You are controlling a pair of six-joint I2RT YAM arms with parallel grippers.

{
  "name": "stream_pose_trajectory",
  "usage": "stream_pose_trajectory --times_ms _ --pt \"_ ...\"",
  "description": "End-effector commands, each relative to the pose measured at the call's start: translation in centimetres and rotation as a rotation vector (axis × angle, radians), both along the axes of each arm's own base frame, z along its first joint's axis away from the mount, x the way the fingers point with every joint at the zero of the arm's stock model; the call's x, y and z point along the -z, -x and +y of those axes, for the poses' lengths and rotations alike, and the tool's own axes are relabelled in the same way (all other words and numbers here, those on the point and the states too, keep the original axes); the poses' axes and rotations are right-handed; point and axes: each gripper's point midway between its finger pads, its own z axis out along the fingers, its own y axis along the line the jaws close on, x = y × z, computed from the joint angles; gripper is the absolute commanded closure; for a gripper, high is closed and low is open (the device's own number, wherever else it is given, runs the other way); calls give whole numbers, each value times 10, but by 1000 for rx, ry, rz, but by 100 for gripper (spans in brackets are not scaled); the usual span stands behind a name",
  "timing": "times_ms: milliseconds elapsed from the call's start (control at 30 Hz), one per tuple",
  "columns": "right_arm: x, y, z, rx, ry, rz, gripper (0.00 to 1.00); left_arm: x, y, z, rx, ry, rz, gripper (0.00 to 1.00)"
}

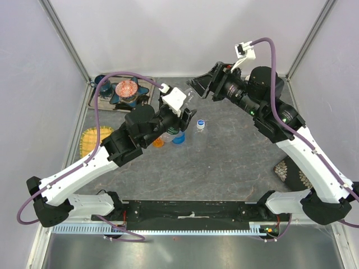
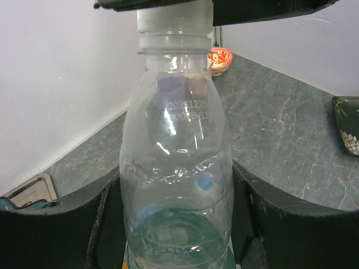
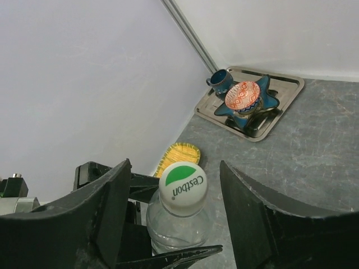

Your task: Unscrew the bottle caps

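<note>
A clear bottle (image 2: 176,140) fills the left wrist view, and my left gripper (image 2: 176,224) is shut on its lower body. Its white cap (image 3: 183,188), printed with a green leaf, lies between the fingers of my right gripper (image 3: 175,179). That gripper is open, with a gap on each side of the cap. In the top view the two grippers meet at the table's middle, the left gripper (image 1: 187,114) below the right gripper (image 1: 197,88). An orange bottle (image 1: 159,142), a blue-tinted bottle (image 1: 178,137) and a small clear capped bottle (image 1: 200,125) stand beside them.
A metal tray (image 1: 143,84) at the back left holds a blue star dish with an orange bowl (image 1: 127,89) and a dark blue cup (image 1: 105,85). A yellow woven dish (image 1: 90,140) lies by the left wall. A patterned dish (image 1: 290,174) lies at the right.
</note>
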Motion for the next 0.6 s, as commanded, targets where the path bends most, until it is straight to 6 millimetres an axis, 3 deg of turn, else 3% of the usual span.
stream_pose_trajectory --times_ms 0,267,567 --pt "-9 -1 -1 10 -28 -22 32 -23 -3 6 -31 22 -67 76" --pt "0 -2 -2 21 -12 -10 39 -22 -3 7 -35 23 -68 76" --pt "4 0 -5 23 -7 -11 60 -21 -2 8 -37 23 -66 76"
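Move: The bottle held upright in the left hand has its white-and-green cap just in front of the right hand's open fingers: about 1 cm ahead, 1 cm to the left and 2 cm below. That cap sits some 10 cm straight above the left hand. On the table, all roughly 35 cm below the right hand, a blue-capped clear bottle stands 2 cm back and 2 cm right, the blue bottle 1 cm ahead and 7 cm left, and the orange bottle level and 15 cm left. The bottle cap is taken between the right hand's two fingers: the right hand sinks about 1.5 cm, straight down onto its level with its wrist barely turning, while the fingers close from about three-quarters open to under half and come to pinch the cap from both sides. The left hand stays put and keeps its grip round the bottle body. ##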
